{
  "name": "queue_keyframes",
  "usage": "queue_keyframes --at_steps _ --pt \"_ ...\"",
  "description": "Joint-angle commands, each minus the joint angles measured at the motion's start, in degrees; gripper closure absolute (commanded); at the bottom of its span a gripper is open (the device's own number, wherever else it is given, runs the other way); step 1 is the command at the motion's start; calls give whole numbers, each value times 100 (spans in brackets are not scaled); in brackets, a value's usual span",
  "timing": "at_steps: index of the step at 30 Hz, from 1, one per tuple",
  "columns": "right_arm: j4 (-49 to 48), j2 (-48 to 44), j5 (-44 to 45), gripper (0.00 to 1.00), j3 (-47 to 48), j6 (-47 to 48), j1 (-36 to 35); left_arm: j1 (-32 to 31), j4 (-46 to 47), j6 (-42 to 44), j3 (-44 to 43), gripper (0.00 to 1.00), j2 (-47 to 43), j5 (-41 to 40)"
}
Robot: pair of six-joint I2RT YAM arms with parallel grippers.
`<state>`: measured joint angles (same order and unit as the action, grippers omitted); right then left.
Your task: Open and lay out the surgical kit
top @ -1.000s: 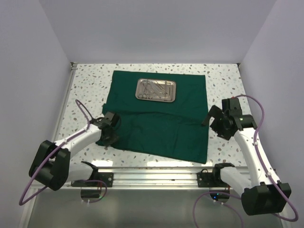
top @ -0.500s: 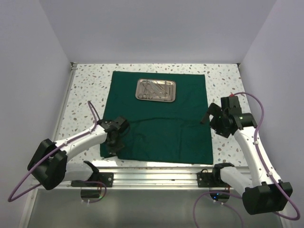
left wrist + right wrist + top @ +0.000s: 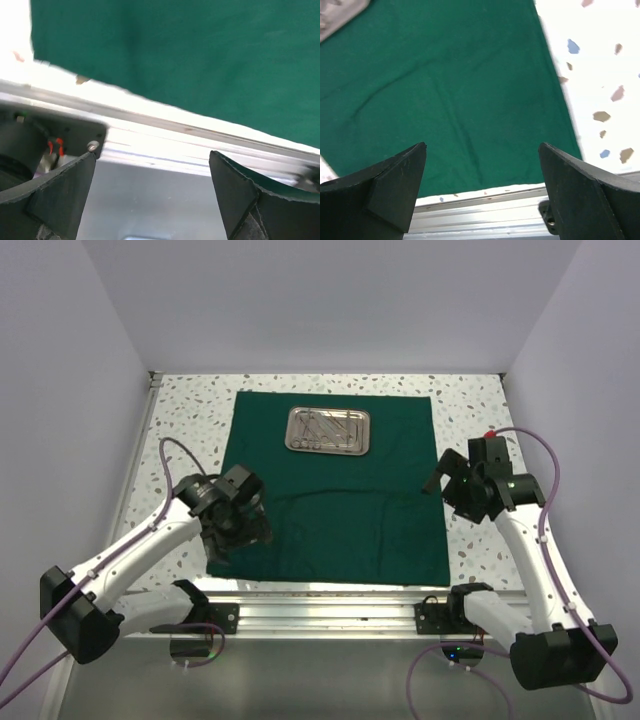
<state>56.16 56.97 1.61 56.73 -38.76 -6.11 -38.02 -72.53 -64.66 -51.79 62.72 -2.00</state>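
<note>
The dark green cloth (image 3: 340, 505) of the surgical kit lies spread flat on the table. The small steel tray (image 3: 329, 430) rests on its far half, with slim silver instruments inside. My left gripper (image 3: 240, 532) hovers over the cloth's near left corner, open and empty. In the left wrist view its gripper (image 3: 152, 200) frames the cloth's (image 3: 200, 65) near edge and the rail. My right gripper (image 3: 448, 480) is open above the cloth's right edge. The right wrist view shows its gripper (image 3: 482, 190) empty over the cloth (image 3: 445, 90), with a tray corner (image 3: 340, 15) at top left.
An aluminium rail (image 3: 320, 605) runs along the near table edge, just below the cloth. Speckled white tabletop (image 3: 185, 430) shows on both sides of the cloth. Plain walls close in the left, right and far sides.
The left gripper drew the cloth's near left corner toward the front edge, then opened and let go. The cloth now lies squarer and flatter. The right arm shifted slightly.
</note>
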Motion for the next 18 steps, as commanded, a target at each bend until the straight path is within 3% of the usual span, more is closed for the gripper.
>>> queue_keyframes --at_steps 1,6,8,9,11,12,13,14,15,18 --pt "-316 173 -413 2 479 167 -31 -21 238 741 -1103 0 371 -344" --pt "-414 691 -740 2 1128 378 -39 49 1635 2017 -2655 8 1975 -1256" --pt "-352 885 -758 2 1296 457 -48 180 2222 2720 -3255 21 2637 -1434" --pt "-291 903 -741 1 1410 475 -66 259 2400 2957 -3937 31 3345 -1487" --pt "-246 869 -592 2 1490 475 -75 496 2690 3608 -5253 40 4565 -1313" --pt "-185 842 -530 2 1508 475 -92 584 2726 3975 -5767 55 4991 -1199" --pt "-141 799 -451 2 1516 466 -92 759 2736 4136 -6320 63 5431 -1058" --pt "-97 772 -364 2 1525 457 -101 839 2675 4250 -7457 70 6270 -787" --pt "-1 754 -337 2 1517 449 -92 910 2648 4356 -7999 85 6662 -697" --pt "245 614 -170 2 1481 378 -101 1419 3332 4103 -8294 93 7297 111"
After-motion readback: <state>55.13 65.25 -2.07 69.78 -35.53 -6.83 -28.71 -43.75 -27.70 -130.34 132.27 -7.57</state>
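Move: The instrument tray lies about 44 cm ahead of the left hand and 19 cm to its right, roughly 10 cm lower. The ring handles in its near left part are some 39 cm ahead and 15 cm right of that hand; the green drape's near left corner is about 5 cm back and 10 cm left of it. From the right hand, the tray is roughly 32 cm ahead, 28 cm left and 16 cm down. Forward and to its right in one fast sweep of some 45 cm, the left hand climbs early, then dips slightly as it comes over the instrument tray, fingers tipping forward about 40 degrees, wrist turning clockwise, the wide-open gripper closing almost shut on nothing. The right hand, still open, rises and shifts forward about 5 cm each, clear of the drape. ##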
